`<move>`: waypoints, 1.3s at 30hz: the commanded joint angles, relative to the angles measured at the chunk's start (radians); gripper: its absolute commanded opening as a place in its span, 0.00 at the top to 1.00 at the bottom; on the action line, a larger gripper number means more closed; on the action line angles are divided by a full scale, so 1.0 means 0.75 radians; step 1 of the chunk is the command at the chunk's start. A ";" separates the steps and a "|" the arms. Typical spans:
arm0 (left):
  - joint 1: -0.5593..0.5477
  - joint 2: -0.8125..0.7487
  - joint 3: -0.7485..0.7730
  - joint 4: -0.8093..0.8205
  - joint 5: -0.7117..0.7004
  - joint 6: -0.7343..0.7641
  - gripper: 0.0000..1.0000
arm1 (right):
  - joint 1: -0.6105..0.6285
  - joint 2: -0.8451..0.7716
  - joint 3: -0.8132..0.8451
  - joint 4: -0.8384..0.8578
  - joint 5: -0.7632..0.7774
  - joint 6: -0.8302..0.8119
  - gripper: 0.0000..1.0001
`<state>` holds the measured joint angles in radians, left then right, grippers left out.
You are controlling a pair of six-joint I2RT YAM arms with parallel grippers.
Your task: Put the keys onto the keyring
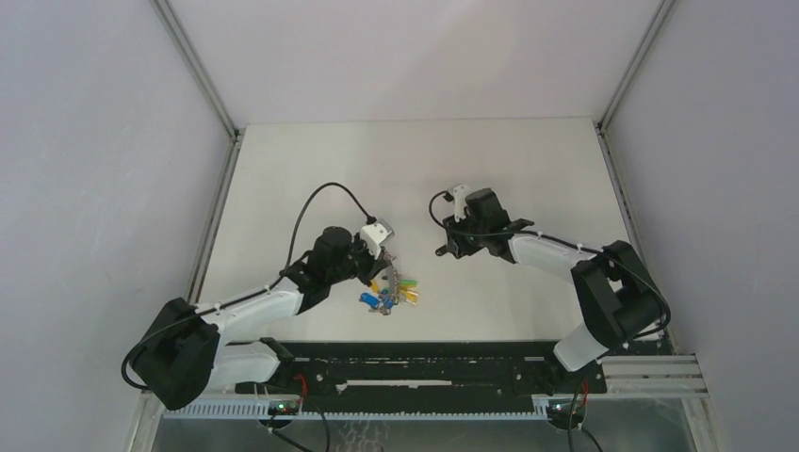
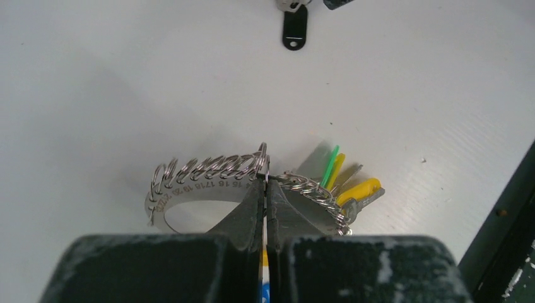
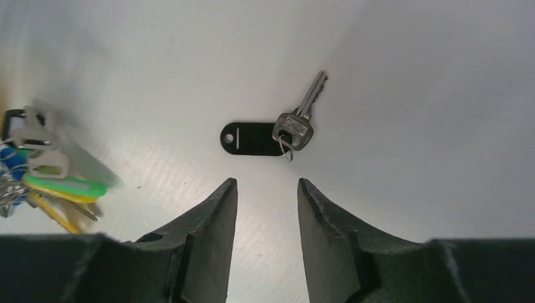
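Note:
The keyring (image 2: 202,184) is a silvery numbered metal band edged with small wire rings, held up over the white table. My left gripper (image 2: 265,182) is shut on its top edge, with green and yellow tags (image 2: 333,165) fanned out to the right. From above, the bunch (image 1: 391,294) sits just below that gripper (image 1: 383,270). The key (image 3: 300,121) is silver and joined by a small ring to a black oblong tag (image 3: 251,139). It lies flat just ahead of my right gripper (image 3: 265,183), which is open with nothing between its fingers and is apart from the key.
The black tag (image 2: 294,30) shows at the top of the left wrist view, well beyond the keyring. The bunch of blue, green and yellow tags (image 3: 44,183) lies at the left of the right wrist view. Grey walls (image 1: 104,141) enclose the table.

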<state>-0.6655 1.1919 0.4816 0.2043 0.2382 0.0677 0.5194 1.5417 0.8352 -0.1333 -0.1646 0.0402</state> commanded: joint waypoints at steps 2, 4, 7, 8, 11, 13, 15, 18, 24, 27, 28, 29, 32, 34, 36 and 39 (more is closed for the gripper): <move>-0.004 0.020 0.105 -0.077 -0.135 -0.086 1.00 | 0.000 0.096 0.103 0.016 0.126 0.041 0.62; -0.004 0.017 0.102 -0.069 -0.107 -0.077 1.00 | -0.001 0.138 0.130 0.012 0.138 0.036 0.64; -0.004 0.021 0.092 -0.038 -0.061 -0.070 1.00 | -0.001 0.177 0.156 0.016 0.139 0.029 0.67; -0.004 0.025 0.092 -0.034 -0.058 -0.070 1.00 | -0.001 0.185 0.161 0.017 0.140 0.028 0.68; -0.004 0.032 0.094 -0.033 -0.057 -0.063 1.00 | -0.001 0.201 0.167 0.014 0.142 0.023 0.70; -0.004 0.038 0.096 -0.031 -0.053 -0.059 1.00 | 0.000 0.212 0.167 0.021 0.141 0.022 0.72; -0.004 0.041 0.096 -0.031 -0.049 -0.053 1.00 | 0.003 0.222 0.168 0.027 0.126 0.015 0.74; -0.003 0.039 0.097 -0.044 -0.060 -0.041 1.00 | 0.008 0.236 0.180 0.010 0.121 0.006 0.78; -0.004 0.035 0.097 -0.049 -0.065 -0.029 1.00 | 0.023 0.230 0.196 -0.028 0.116 -0.005 0.96; -0.004 0.022 0.095 -0.064 -0.082 -0.016 1.00 | 0.050 0.188 0.220 -0.111 0.150 -0.018 1.00; -0.004 0.017 0.096 -0.070 -0.087 -0.013 1.00 | 0.065 0.173 0.238 -0.175 0.178 -0.026 1.00; -0.004 0.010 0.096 -0.074 -0.091 -0.010 1.00 | 0.078 0.158 0.256 -0.242 0.204 -0.030 1.00; -0.004 -0.008 0.093 -0.080 -0.093 -0.005 1.00 | 0.118 0.111 0.298 -0.436 0.252 -0.043 1.00; -0.004 -0.020 0.089 -0.080 -0.100 -0.005 1.00 | 0.152 0.080 0.334 -0.584 0.299 -0.043 1.00; -0.004 -0.032 0.086 -0.085 -0.116 -0.001 1.00 | 0.189 0.047 0.374 -0.749 0.374 -0.032 1.00; -0.004 -0.047 0.081 -0.091 -0.151 0.004 1.00 | 0.229 0.000 0.422 -0.971 0.440 -0.005 1.00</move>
<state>-0.6655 1.1995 0.5056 0.1097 0.1600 0.0463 0.6575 1.6188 1.0851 -0.5930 0.0639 0.0231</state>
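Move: The key with its black tag lies flat on the table about 3 cm ahead of my right hand, neither left nor right, some 4 cm below it; the tag's middle is about 1 cm ahead and 2 cm left. From that hand, the held keyring's middle is roughly 9 cm back and 14 cm left, at about its height. From my left hand, which holds the keyring, the loose key is about 9 cm ahead, 13 cm to the right and 8 cm down. I sink my right hand about 3.5 cm, easing forward a little over the key, and shut the half-open fingers on it at the ring end. Then I carry it back about 5 cm and up some 4 cm, rolling the wrist so its left side dips. My left hand keeps its pinch on the keyring, sinking and drifting left by a centimetre or so. ##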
